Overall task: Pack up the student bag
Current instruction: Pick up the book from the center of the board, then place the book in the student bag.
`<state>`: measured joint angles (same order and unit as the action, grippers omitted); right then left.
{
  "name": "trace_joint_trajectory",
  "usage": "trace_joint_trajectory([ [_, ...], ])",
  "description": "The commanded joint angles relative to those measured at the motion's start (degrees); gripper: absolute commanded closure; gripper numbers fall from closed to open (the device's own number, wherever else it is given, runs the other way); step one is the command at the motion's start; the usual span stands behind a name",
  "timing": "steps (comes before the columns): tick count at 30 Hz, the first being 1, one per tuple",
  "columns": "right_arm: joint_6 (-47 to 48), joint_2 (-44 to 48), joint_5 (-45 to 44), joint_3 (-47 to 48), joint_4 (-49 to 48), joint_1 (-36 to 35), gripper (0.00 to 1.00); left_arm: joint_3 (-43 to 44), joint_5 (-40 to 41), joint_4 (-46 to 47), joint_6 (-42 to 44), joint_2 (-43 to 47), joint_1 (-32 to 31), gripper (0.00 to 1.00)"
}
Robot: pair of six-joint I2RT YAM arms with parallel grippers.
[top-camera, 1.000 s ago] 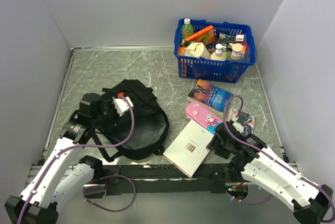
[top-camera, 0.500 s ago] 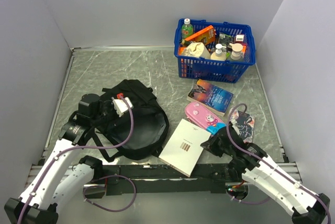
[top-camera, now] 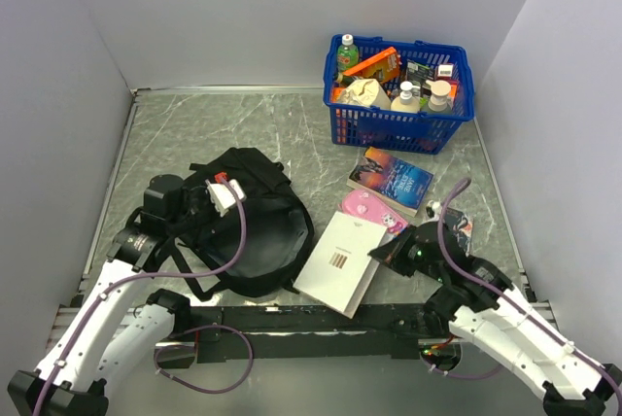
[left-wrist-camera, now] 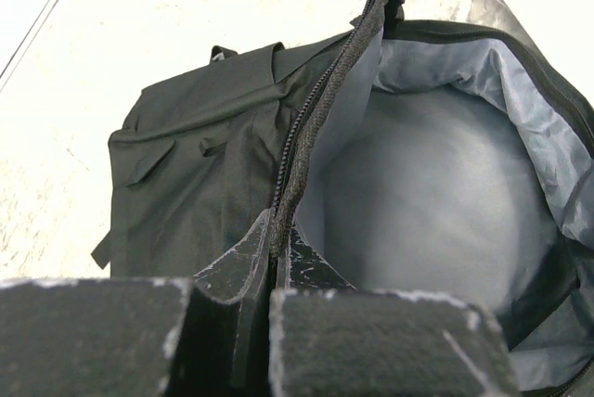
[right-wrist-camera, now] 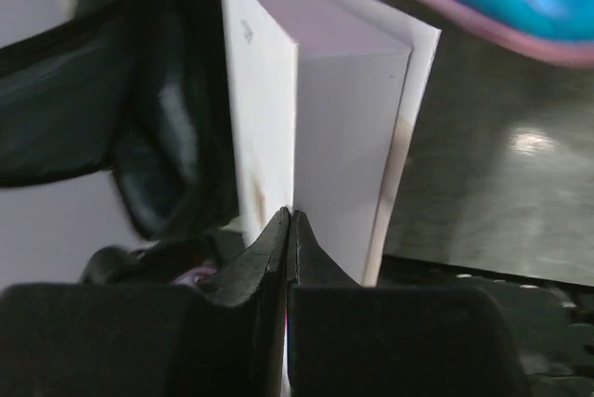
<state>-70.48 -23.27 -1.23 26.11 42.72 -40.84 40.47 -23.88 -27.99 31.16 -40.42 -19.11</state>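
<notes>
The student bag [top-camera: 260, 241], a black backpack, lies open at the near left, and its grey lining [left-wrist-camera: 436, 193] faces up. My left gripper [top-camera: 201, 204] is shut on the zip edge of the bag's opening [left-wrist-camera: 316, 109], with its fingertips [left-wrist-camera: 276, 230] pinching the rim. A white book [top-camera: 340, 259] lies tilted just right of the bag, its right side raised. My right gripper [top-camera: 388, 253] is shut on that raised edge. In the right wrist view the jaws [right-wrist-camera: 290, 219] meet on the thin edge of the white book [right-wrist-camera: 348, 119].
A pink pencil case [top-camera: 374, 208] lies just behind the white book. Behind it is a colourful book [top-camera: 394, 178], and to its right a dark booklet [top-camera: 455, 227]. A blue basket [top-camera: 398, 130] of groceries stands at the back right. Walls close in on three sides.
My right gripper went from open to shut on the white book's right edge. It moved up and left, and the book shifted toward the bag and tipped up. The left arm held still.
</notes>
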Motion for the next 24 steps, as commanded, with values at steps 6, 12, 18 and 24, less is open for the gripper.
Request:
trace_joint_trajectory([
  [6,5.18,-2.14,7.21,13.09,-6.06,-0.03,1.00,-1.45,0.94,6.10,-2.24,1.93,0.39,0.99],
  [12,0.87,-1.25,10.37,10.11,-12.65,-0.03,1.00,-0.92,0.59,6.98,-3.12,1.84,0.39,0.99],
  [18,-5.80,-5.11,14.59,3.70,-28.28,-0.03,1.00,-0.48,-0.90,9.52,-6.45,2.19,0.39,0.99],
  [24,-8.44,-15.47,16.61,3.16,-37.26,-1.35,1.00,0.75,-0.91,15.50,-9.62,2.10,0.04,0.99],
])
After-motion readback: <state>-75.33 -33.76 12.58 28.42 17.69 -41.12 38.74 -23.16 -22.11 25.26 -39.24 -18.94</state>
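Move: My right hand already pinches the white book by its right-hand edge, the book's middle being about 7 cm left, 2 cm back and 4 cm lower. The bag's mouth is some 24 cm left, level fore and aft, about 7 cm below. The pencil case lies about 9 cm ahead and 3 cm right, the blue book 17 cm ahead and 5 cm right, both some 10 cm down. From my left hand, the mouth is about 7 cm back, 9 cm right and 14 cm below. Keeping the book's edge pinched, I bring my right hand up about 10 cm, drifting left, then swing it further left and slightly forward towards the bag's mouth while sinking a couple of centimetres. It rolls some 20 degrees, left side rising. My left hand stays shut on the bag's zipped rim, easing up only about a centimetre. ##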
